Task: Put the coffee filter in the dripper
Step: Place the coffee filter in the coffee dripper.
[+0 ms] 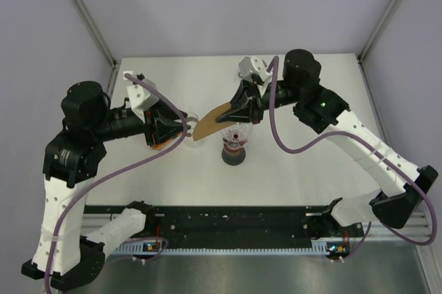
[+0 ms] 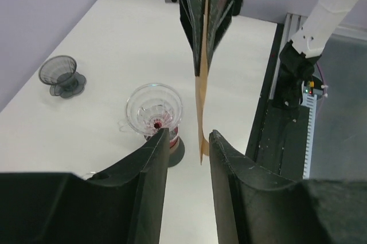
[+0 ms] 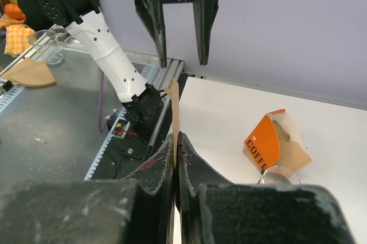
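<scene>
A brown paper coffee filter (image 1: pixel 210 123) hangs flat in the air above the table, seen edge-on in the left wrist view as a thin strip (image 2: pixel 200 101). My right gripper (image 1: pixel 242 111) is shut on its upper end (image 3: pixel 175 106). My left gripper (image 2: pixel 184 138) is open; the filter's free tip sits just past its fingertips, close to the right finger (image 2: pixel 221 146), touching neither. The clear glass dripper (image 1: pixel 235 143) stands upright on a dark base below the filter, a little to its right, and its bowl (image 2: pixel 153 109) holds nothing.
A dark grey dripper (image 2: pixel 62 76) stands on the table's far left in the left wrist view. An orange coffee filter box (image 3: pixel 269 141) lies on the table near the glass dripper. Off the table, on the metal bench, lie another filter (image 3: pixel 28 72) and a glass (image 3: pixel 49 43).
</scene>
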Controlling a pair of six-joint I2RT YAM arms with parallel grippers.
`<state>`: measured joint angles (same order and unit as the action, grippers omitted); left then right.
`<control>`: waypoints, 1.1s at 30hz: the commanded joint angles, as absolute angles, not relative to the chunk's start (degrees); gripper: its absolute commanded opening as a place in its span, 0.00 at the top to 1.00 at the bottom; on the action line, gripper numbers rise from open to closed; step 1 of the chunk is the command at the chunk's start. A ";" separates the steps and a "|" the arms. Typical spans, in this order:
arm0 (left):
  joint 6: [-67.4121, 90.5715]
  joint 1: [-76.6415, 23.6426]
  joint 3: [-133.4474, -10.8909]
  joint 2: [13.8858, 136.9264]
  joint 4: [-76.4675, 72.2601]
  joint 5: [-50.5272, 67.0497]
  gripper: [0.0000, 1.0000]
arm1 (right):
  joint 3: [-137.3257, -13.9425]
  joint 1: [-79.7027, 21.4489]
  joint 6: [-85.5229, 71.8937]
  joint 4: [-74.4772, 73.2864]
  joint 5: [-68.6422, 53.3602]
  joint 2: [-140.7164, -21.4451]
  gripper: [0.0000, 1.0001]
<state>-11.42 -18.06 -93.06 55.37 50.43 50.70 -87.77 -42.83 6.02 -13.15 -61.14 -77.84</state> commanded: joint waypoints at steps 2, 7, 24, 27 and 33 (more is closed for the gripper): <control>-17.23 -18.37 -88.16 53.44 51.42 54.14 0.63 | -88.68 -42.63 8.88 -13.45 -61.96 -74.71 1.00; -16.26 -18.98 -86.93 54.05 50.45 53.88 0.79 | -88.77 -42.54 9.14 -13.27 -62.05 -74.62 1.00; -12.92 -19.69 -85.69 53.53 47.38 57.04 0.62 | -89.30 -42.71 8.53 -14.15 -57.48 -74.53 1.00; -12.40 -19.86 -85.96 53.61 46.06 55.38 0.79 | -89.21 -42.54 8.70 -14.15 -57.30 -74.44 1.00; -12.74 -19.69 -87.97 53.96 45.53 50.63 0.80 | -88.95 -42.63 9.31 -14.59 -56.95 -74.27 1.00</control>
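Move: The right hand still grips the coffee filter, its middle about 6 cm left and 2 cm back of that hand. From the half-open left hand, the filter's middle lies some 8 cm right, level fore and aft, and 3 cm lower. The dripper is about 14 cm right of the left hand, 5 cm ahead and 28 cm down; the glass stands about 8 cm straight ahead, 40 cm below. The left hand sinks about 3 cm to the filter's free edge, fingers narrowing around it without shutting. ##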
